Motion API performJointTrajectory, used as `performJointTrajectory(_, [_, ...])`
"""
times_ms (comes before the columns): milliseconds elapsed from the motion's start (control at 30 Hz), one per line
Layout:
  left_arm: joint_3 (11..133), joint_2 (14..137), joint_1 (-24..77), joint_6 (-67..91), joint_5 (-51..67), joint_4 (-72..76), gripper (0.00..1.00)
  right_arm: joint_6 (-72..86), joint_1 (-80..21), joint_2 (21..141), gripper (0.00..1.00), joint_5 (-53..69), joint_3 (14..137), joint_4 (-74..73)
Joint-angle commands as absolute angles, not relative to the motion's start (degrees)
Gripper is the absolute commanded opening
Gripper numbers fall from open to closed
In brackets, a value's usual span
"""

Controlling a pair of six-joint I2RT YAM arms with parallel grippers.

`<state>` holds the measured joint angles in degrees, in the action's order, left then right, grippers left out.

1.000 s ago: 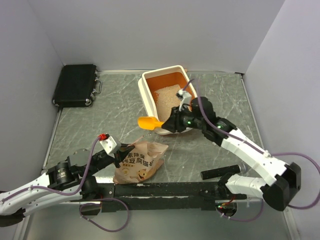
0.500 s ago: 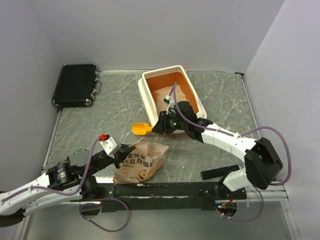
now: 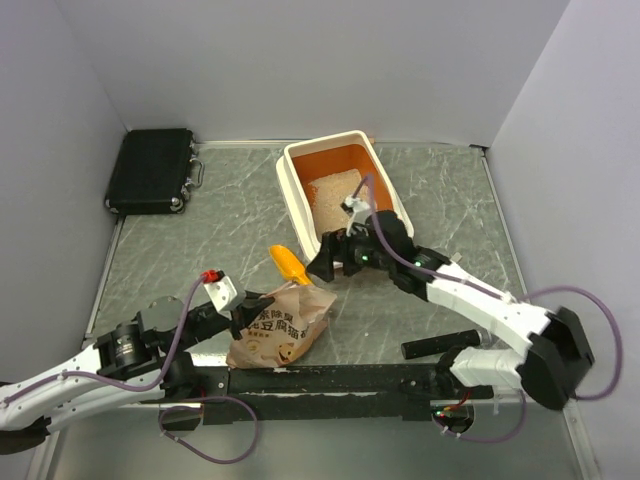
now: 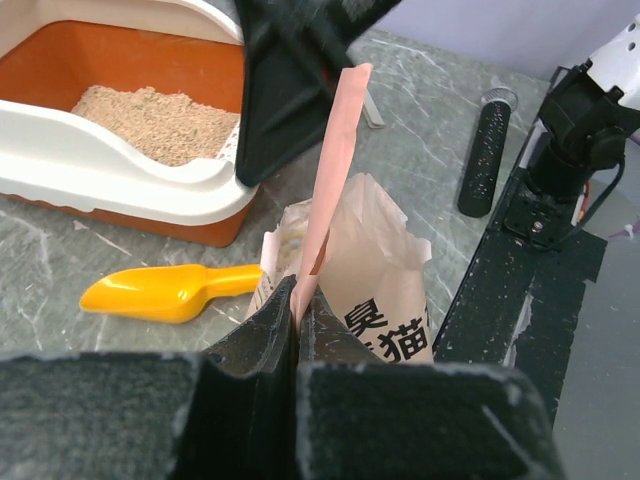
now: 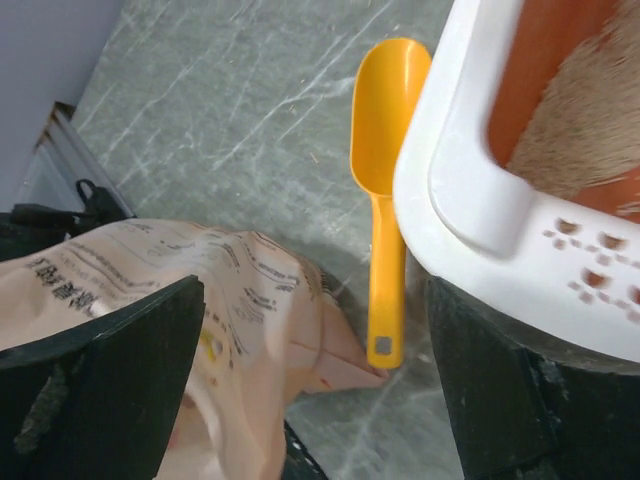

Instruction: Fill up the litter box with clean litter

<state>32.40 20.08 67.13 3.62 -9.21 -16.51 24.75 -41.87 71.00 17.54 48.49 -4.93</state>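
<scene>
The litter box (image 3: 296, 196), cream outside and orange inside, stands at the back centre with a heap of clean litter (image 3: 335, 190) in it. The yellow scoop (image 3: 290, 265) lies flat on the table between the box and the peach bag (image 3: 285, 328). My right gripper (image 3: 325, 263) hovers just over the scoop's handle, open, with nothing in it. The right wrist view shows the scoop (image 5: 385, 150) lying free beside the box rim (image 5: 470, 190). My left gripper (image 4: 298, 300) is shut on the bag's upright top edge (image 4: 335, 160), and litter (image 4: 160, 115) shows beyond.
A black case (image 3: 150, 170) sits in the back left corner. A black cylinder (image 3: 440, 347) lies near the right arm's base. Grey walls close in the table on three sides.
My right gripper carried the scoop from the box down toward the bag, then opened and let it go onto the table. The left gripper stayed shut on the bag.
</scene>
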Motion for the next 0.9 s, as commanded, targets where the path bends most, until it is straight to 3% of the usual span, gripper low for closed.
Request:
performJointTrajectory(0, [34.98, 21.27, 67.06, 2.81, -4.32, -12.13, 0.01, 18.38, -42.19, 60.66, 0.99, 10.3, 48.17, -11.06])
performJointTrajectory(200, [37.79, 24.16, 66.97, 2.11, 2.45, -13.44, 0.01, 13.46, -42.01, 41.7, 0.99, 12.99, 44.13, -19.59])
performJointTrajectory(333, [40.6, 27.41, 67.06, 0.62, 9.82, -16.51, 0.01, 7.83, -42.01, 34.46, 1.0, 27.03, 39.3, -20.65])
performJointTrajectory(400, [41.83, 28.38, 66.97, -1.73, 12.12, -17.66, 0.01, 6.86, -42.1, 32.01, 1.0, 28.47, 36.75, -20.66])
performJointTrajectory(600, [45.7, 27.6, 66.97, -3.86, 19.24, -20.47, 0.01, 3.79, -42.1, 32.51, 1.0, 33.92, 30.07, -11.71])
performJointTrajectory(867, [46.76, 23.03, 66.97, -2.29, 18.55, -25.84, 0.01, 0.62, -42.19, 37.17, 1.0, 47.27, 26.19, 2.1])
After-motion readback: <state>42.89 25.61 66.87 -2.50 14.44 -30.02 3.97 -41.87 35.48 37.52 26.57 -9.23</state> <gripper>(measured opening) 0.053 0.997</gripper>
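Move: The bag's middle lies about 14 cm back from the open right hand, 8 cm to its left and slightly lower; the yellow scoop is level with that hand, 6 cm left and some 6 cm below. The litter box is about 14 cm ahead and 5 cm right. From the left hand, pinching the rim, the bag's middle is 7 cm back, 3 cm right and 10 cm below. Right hand arcs up, back 12 cm and down beside the bag; left, still pinching it, backs 7 cm. ##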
